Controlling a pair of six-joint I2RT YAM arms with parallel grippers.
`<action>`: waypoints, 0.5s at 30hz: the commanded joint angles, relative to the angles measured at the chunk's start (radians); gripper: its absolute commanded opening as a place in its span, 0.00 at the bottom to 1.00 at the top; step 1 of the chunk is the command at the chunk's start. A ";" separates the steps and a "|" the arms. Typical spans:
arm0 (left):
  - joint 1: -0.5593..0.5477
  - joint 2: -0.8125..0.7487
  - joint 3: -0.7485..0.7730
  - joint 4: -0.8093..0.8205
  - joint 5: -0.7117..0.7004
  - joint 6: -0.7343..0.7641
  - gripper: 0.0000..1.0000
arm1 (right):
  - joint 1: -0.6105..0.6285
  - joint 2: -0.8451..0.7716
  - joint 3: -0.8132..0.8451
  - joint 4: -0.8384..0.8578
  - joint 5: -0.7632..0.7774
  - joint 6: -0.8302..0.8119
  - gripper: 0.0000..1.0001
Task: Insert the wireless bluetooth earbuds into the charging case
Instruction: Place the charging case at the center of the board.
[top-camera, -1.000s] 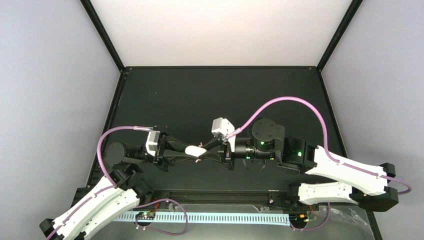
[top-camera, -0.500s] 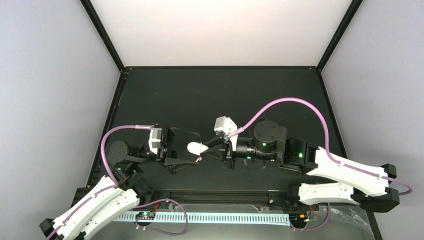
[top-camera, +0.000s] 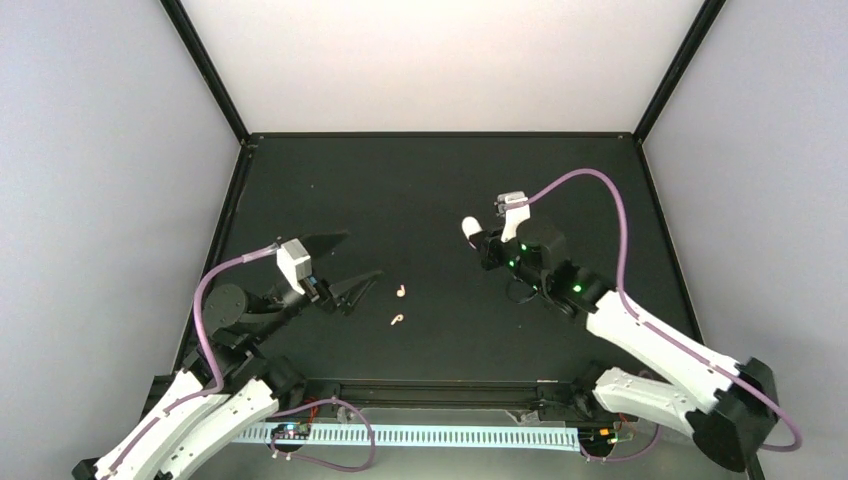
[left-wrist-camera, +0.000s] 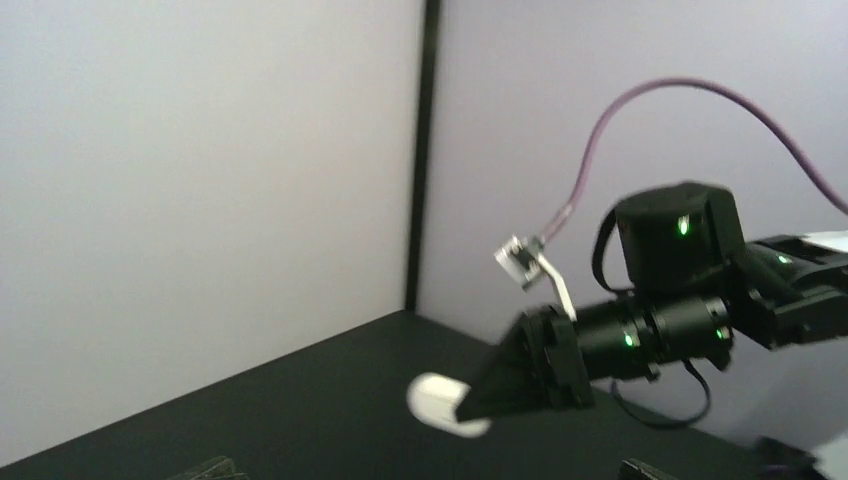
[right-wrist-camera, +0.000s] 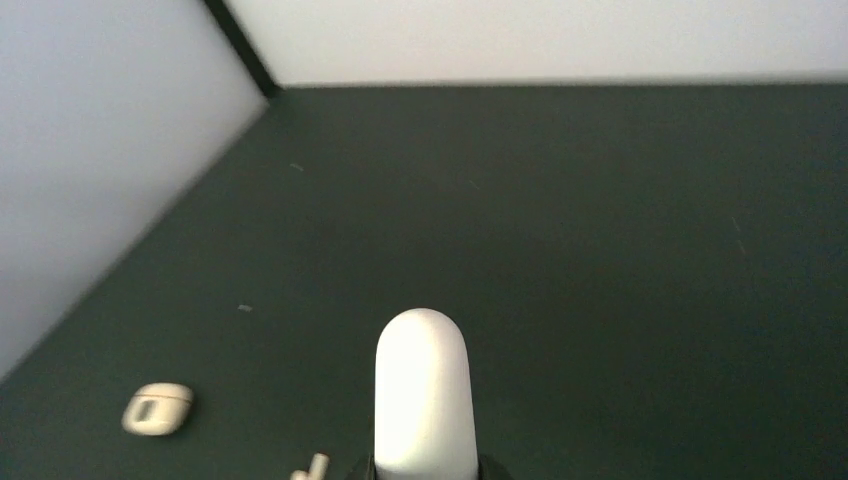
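Observation:
My right gripper (top-camera: 479, 238) is shut on a plain white pill-shaped capsule (top-camera: 468, 229) and holds it above the mat right of centre. The capsule also shows in the right wrist view (right-wrist-camera: 421, 395) and the left wrist view (left-wrist-camera: 438, 403). The charging case (right-wrist-camera: 157, 408), small and cream with a dark spot, lies on the mat low left in the right wrist view, with an earbud stem (right-wrist-camera: 312, 466) near it. In the top view two tiny pale things (top-camera: 401, 291) lie between the arms; I cannot tell there which is which. My left gripper (top-camera: 365, 255) is open and empty left of them.
The dark mat (top-camera: 430, 180) is walled by pale panels with black corner posts (top-camera: 205, 70). A small speck (top-camera: 312, 185) lies at the back left. The purple cable (top-camera: 600, 185) arcs over the right arm.
Both grippers met at the capsule near the centre. The left gripper has let go, opened and drawn back left. The right gripper has carried the capsule up and to the back right.

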 joint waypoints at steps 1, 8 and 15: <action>0.003 0.027 0.078 -0.182 -0.209 0.176 0.99 | -0.126 0.103 -0.099 0.174 -0.023 0.176 0.14; 0.003 -0.024 0.000 -0.145 -0.257 0.181 0.99 | -0.307 0.361 -0.099 0.314 -0.119 0.306 0.14; 0.002 -0.068 -0.019 -0.145 -0.265 0.189 0.99 | -0.424 0.605 -0.011 0.371 -0.205 0.367 0.14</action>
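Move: The right hand holds the charging case. The open board near its middle, where the case is headed, lies about 17 cm ahead, 7 cm to the right and 26 cm below. The upper earbud lies about level with it and 13 cm left, the lower earbud 8 cm back and 14 cm left, both on the board. From the left hand that spot is roughly 28 cm ahead, 23 cm right and 36 cm below. Right hand, case still pinched, sinks 17 cm, forward-right, tipping down some 25 degrees; open left eases left, down, forward. ##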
